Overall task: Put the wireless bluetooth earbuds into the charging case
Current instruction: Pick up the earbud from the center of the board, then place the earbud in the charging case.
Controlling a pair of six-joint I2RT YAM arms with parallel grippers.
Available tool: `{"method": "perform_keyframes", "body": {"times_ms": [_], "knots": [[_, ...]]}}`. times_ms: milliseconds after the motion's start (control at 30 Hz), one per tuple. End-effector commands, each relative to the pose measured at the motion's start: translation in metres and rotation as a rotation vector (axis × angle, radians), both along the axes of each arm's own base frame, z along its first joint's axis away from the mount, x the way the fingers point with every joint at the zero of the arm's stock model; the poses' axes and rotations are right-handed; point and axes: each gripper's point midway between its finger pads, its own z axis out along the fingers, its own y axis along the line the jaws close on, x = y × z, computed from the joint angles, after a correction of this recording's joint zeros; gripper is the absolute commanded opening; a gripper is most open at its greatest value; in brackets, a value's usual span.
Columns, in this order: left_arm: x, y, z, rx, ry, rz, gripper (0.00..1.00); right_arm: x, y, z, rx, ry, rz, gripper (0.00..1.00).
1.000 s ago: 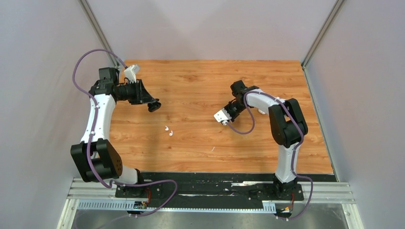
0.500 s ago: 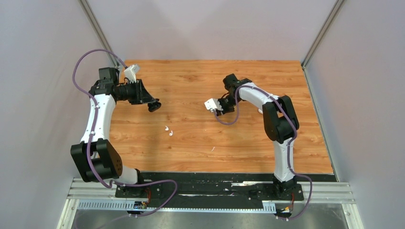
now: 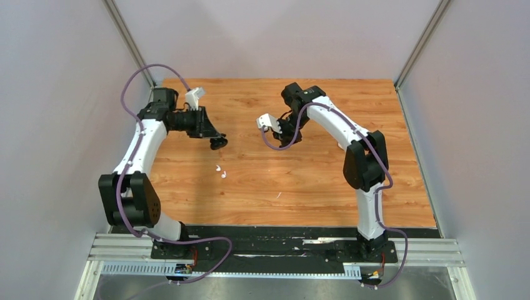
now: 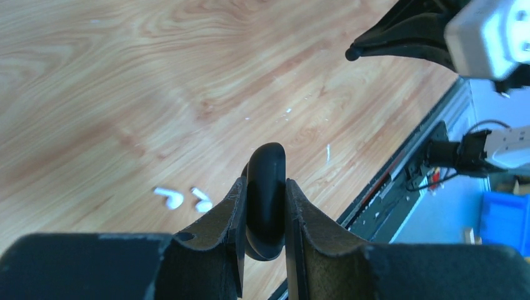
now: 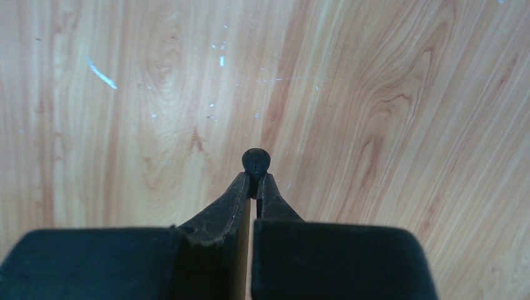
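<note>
My left gripper (image 3: pixel 217 141) is shut on a black rounded charging case (image 4: pixel 265 187) and holds it edge-on above the table at the left middle. My right gripper (image 3: pixel 285 134) is shut on a tiny black earbud (image 5: pixel 256 161), pinched at the very fingertips above bare wood. Two white earbuds (image 3: pixel 220 172) lie side by side on the table, nearer than the left gripper. They also show in the left wrist view (image 4: pixel 169 197), to the left of the case. A second black earbud is not in view.
The wooden table (image 3: pixel 312 181) is walled by grey panels on three sides. A small white scrap (image 3: pixel 279 195) lies near the front middle. The right gripper's fingers (image 4: pixel 400 37) show at the top right of the left wrist view. A black rail (image 3: pixel 275 232) runs along the near edge.
My right arm has lifted the black earbud. My left arm has moved right toward the table's middle with the case. The white earbuds have not moved.
</note>
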Motion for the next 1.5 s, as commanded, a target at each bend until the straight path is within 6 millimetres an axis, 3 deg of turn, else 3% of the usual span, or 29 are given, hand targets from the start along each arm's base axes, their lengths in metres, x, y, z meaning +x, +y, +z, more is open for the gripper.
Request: {"method": "perform_keyframes", "body": {"times_ms": [0,233,400,667,1033,1467], "knots": [[0.003,-0.044,-0.004,-0.052,-0.035,-0.138,0.00,-0.038,0.015,0.074,0.036,-0.049,-0.008,0.00],[0.003,-0.110,-0.007,-0.155,-0.011,-0.333,0.00,-0.060,0.049,0.109,0.080,-0.183,0.077,0.00],[-0.001,-0.130,-0.001,-0.210,-0.002,-0.413,0.00,-0.063,0.069,0.117,0.112,-0.209,0.114,0.00],[-0.013,-0.140,0.013,-0.290,0.010,-0.471,0.00,-0.059,0.089,0.116,0.140,-0.214,0.088,0.00],[-0.019,-0.143,0.019,-0.306,0.019,-0.484,0.00,-0.049,0.093,0.115,0.124,-0.270,0.083,0.00],[-0.023,-0.144,0.023,-0.329,0.029,-0.497,0.00,-0.055,0.090,0.104,0.086,-0.269,0.092,0.00]]}}
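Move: The right hand holds the black earbud and takes it to the open black case in the left hand's fingers, about 22 cm to its left, 2 cm nearer the base and 10 cm higher. From the left hand, the earbud is about 22 cm right, 2 cm ahead and 10 cm below. Two white earbuds lie on the board some 19 cm below the left hand, one straight under it, the other about 3 cm ahead and 3 cm left. The two hands converge: the right lifts the held earbud about 10 cm while carrying it some 8 cm left and 5 cm back to the open side of the case, fast at first, then creeping with its fingers still shut. The left keeps its pinch on the case and swings it about 14 cm to the right, dipping about 4 cm and coming back up, drifting slightly back while turning clockwise some 25 degrees and rolling its right side up to present the tray. ##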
